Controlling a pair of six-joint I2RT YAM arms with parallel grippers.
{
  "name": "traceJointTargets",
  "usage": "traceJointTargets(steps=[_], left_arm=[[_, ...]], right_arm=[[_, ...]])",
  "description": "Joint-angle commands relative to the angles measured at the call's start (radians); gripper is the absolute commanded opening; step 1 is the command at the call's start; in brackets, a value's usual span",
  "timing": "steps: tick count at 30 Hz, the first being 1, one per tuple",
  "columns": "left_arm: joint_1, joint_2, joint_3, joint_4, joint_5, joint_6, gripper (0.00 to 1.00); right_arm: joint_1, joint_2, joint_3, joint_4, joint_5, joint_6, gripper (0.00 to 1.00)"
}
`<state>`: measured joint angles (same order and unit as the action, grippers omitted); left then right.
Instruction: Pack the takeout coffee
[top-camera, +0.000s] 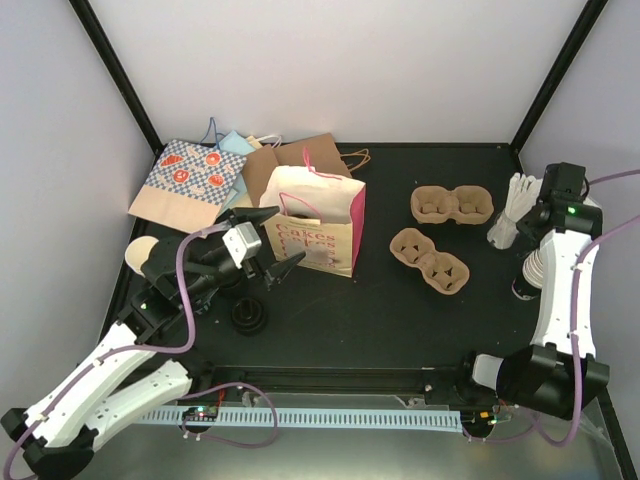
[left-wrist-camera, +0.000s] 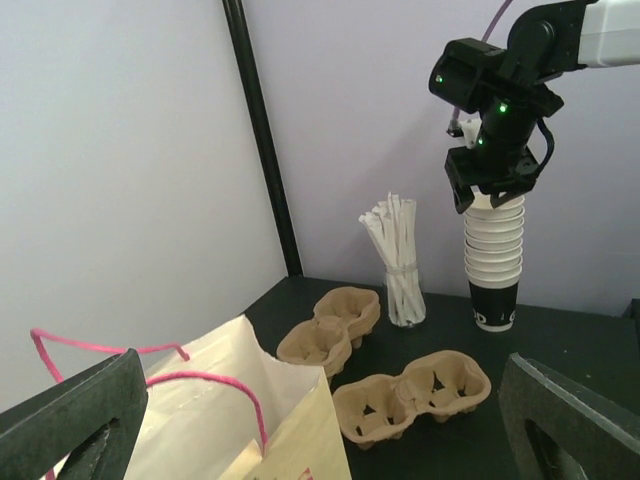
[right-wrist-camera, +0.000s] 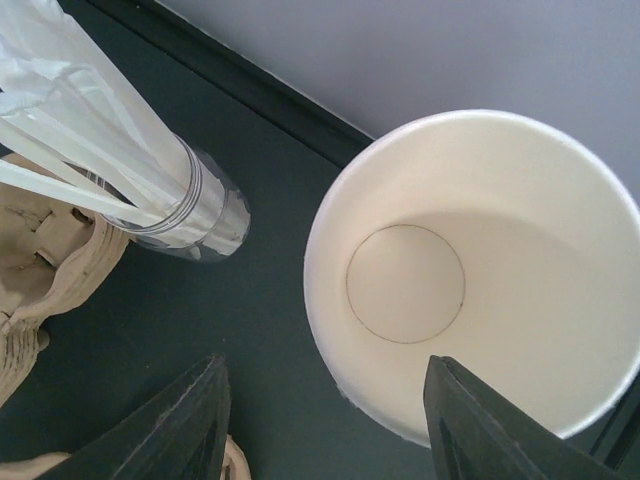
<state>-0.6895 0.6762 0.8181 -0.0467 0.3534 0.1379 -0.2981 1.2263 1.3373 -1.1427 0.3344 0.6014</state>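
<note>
No lidded takeout coffee shows in any view. A stack of lidless cream cups stands on a dark cup at the right edge of the table. My right gripper hangs right above the stack and is open. One finger is over the top cup, the other is outside its rim. My left gripper is open and empty beside the upright cream paper bag with pink handles.
Two brown pulp cup carriers lie mid-table. A jar of wrapped straws stands just left of the cup stack. Flat paper bags lie at the back left. A black lid stack sits near my left arm.
</note>
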Motion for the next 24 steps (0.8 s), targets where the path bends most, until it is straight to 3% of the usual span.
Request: traceJointTargets(steps=[1,6,10,15,24], left_arm=[[-0.005,-0.039,-0.005,-0.09,-0.044,-0.045,0.99],[-0.005,-0.049,0.011,-0.166,-0.12,-0.123,0.99],[-0.005,-0.008,0.07,-0.273,-0.171,-0.142,0.99],[-0.004,0.018,0.087,-0.317,-0.155,-0.15,0.99],[-0.005,0.006,0.092,-0.337,-0.151,-0.172,0.99]], right_arm=[[-0.009,0.027,0.024,0.027,-0.017,0.002,0.53],[-0.009,0.041,0.03,0.026,-0.013,0.007,0.23],[-0.009,0.03,0.049,0.002,0.0,0.008,0.07],[-0.009,0.024,0.134,-0.055,0.043,-0.002,0.01],[-0.009,0.015,0.234,-0.116,0.042,-0.011,0.01]])
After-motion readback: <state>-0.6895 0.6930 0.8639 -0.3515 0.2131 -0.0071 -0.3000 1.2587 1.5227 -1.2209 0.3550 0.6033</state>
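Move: The right gripper stands open over the left rim of the top coffee cup on the tall stack; that cup's middle is about 4 cm right, 1 cm ahead and 4 cm down. From this gripper, the straw jar stands some 10 cm ahead, 7 cm left, 12 cm lower, and the nearer cup carrier 5 cm ahead, 25 cm left, 19 cm lower. From the left gripper, the paper bag lies roughly 17 cm ahead, 9 cm right, 23 cm below; the top cup about 60 cm right, 6 cm ahead, 20 cm below. Ease the right gripper a centimetre forward and down so its fingers straddle the left wall of the top cup, shut them to pinch the rim, then lift about 5 cm straight up, keeping hold. Meanwhile lower the empty, open left gripper some 5 cm towards the bag, tipping it down about 20 degrees. ##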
